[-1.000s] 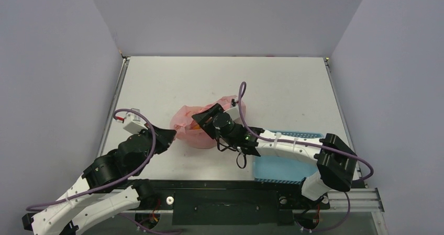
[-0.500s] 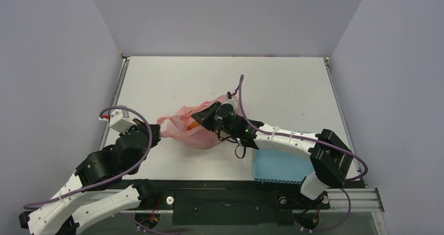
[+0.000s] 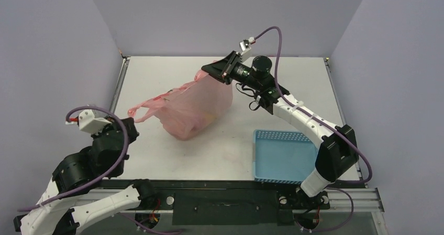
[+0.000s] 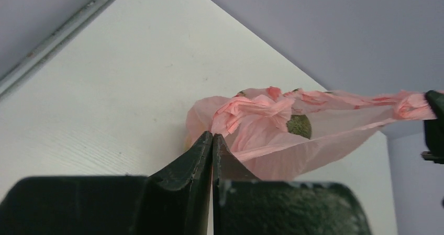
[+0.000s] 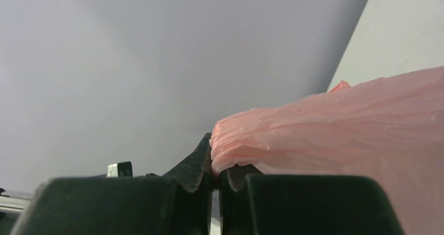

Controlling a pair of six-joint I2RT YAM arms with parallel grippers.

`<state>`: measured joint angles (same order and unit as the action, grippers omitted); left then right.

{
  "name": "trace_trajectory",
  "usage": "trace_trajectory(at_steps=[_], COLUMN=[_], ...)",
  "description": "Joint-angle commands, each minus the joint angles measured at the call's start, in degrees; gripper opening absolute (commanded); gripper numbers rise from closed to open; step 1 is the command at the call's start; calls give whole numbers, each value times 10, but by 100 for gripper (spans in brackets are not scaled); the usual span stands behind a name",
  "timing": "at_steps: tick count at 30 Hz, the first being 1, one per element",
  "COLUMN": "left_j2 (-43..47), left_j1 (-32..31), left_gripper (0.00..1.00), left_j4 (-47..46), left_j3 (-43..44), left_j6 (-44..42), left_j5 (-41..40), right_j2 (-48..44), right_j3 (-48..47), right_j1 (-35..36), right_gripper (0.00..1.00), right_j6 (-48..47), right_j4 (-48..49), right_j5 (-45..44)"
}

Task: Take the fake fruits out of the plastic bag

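The pink plastic bag (image 3: 196, 107) hangs stretched in the air, its lower end near the table. My right gripper (image 3: 213, 70) is raised toward the far wall and shut on the bag's bunched upper edge (image 5: 272, 130). The fake fruits show as dim orange and yellow lumps (image 3: 201, 118) through the bag's lower part, with a dark green round one also in view. One loop handle (image 3: 140, 111) trails out to the left. My left gripper (image 3: 131, 131) is raised at the near left, shut, with nothing seen between its fingertips (image 4: 205, 141). The bag (image 4: 293, 135) lies beyond them.
A blue perforated basket (image 3: 282, 154) stands at the near right, beside the right arm's base. The table's metal rail (image 3: 116, 101) runs along the left edge. Grey walls close in the table on three sides.
My right gripper has shut on the bag's edge and swung up and away toward the far wall, lifting the bag. The left arm has drawn back to the near left.
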<state>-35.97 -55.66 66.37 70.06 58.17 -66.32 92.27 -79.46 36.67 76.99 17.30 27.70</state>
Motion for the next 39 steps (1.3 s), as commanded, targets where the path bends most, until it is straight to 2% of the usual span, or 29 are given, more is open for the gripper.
trace_trajectory(at_steps=[1,5,9,11,15,18,23,24,27,29,31,36,39], left_j2=[88,170,208,209,194,188,188,189,192,192,193,191,180], left_j1=[3,3,3,3,3,3,3,3,3,3,3,3,3], left_gripper=[0,0,0,0,0,0,0,0,0,0,0,0,0], left_j4=[19,-19,-82,-90,-39,-19,-23,-26,-35,-36,-40,-40,-33], left_j3=[-27,-122,-205,-231,-226,-213,-202,-203,-218,-221,-221,-212,-202], left_j6=[36,96,127,133,143,140,118,116,113,119,122,105,93], left_j5=[87,225,324,346,343,326,316,316,317,321,326,315,316], right_j2=[-32,-36,-68,-88,-128,-162,-198,-204,-211,-224,-241,-231,-177], right_j3=[54,124,170,176,175,164,104,85,53,51,80,181,180], right_j1=[-46,-52,-53,-54,-54,-48,5,18,85,118,143,182,198], right_gripper=[2,7,9,9,11,24,56,59,69,76,78,79,80], right_j6=[-44,-156,-275,-322,-384,-436,-505,-513,-504,-451,-380,-179,-111], right_j4=[21,-82,-212,-268,-357,-418,-534,-552,-570,-559,-500,-272,-223], right_j5=[114,121,39,-8,-88,-159,-298,-316,-396,-438,-421,-360,-357])
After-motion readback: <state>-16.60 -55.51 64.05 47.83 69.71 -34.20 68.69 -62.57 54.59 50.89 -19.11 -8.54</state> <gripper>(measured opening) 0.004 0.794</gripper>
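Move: My two hands hold the pink bag up by its opposite sides. The bag's loaded body hangs about 4 cm left of my right hand, about level with it forward and back, and some 25 cm below. From my left hand it lies roughly 14 cm ahead, 16 cm to the right and 20 cm down. The blue basket stands on the table some 32 cm right of my right hand, 11 cm nearer me and 35 cm below. I lower the bag between both hands. My right hand sinks about 21 cm, going right and slightly back. It then opens wide, letting go of its side, and swings back and left while rising 8 cm, fingers tipped down towards the bag. My left hand keeps its pinch on the handle, drops some 12 cm with a shift right and back, turns clockwise, then holds still. ##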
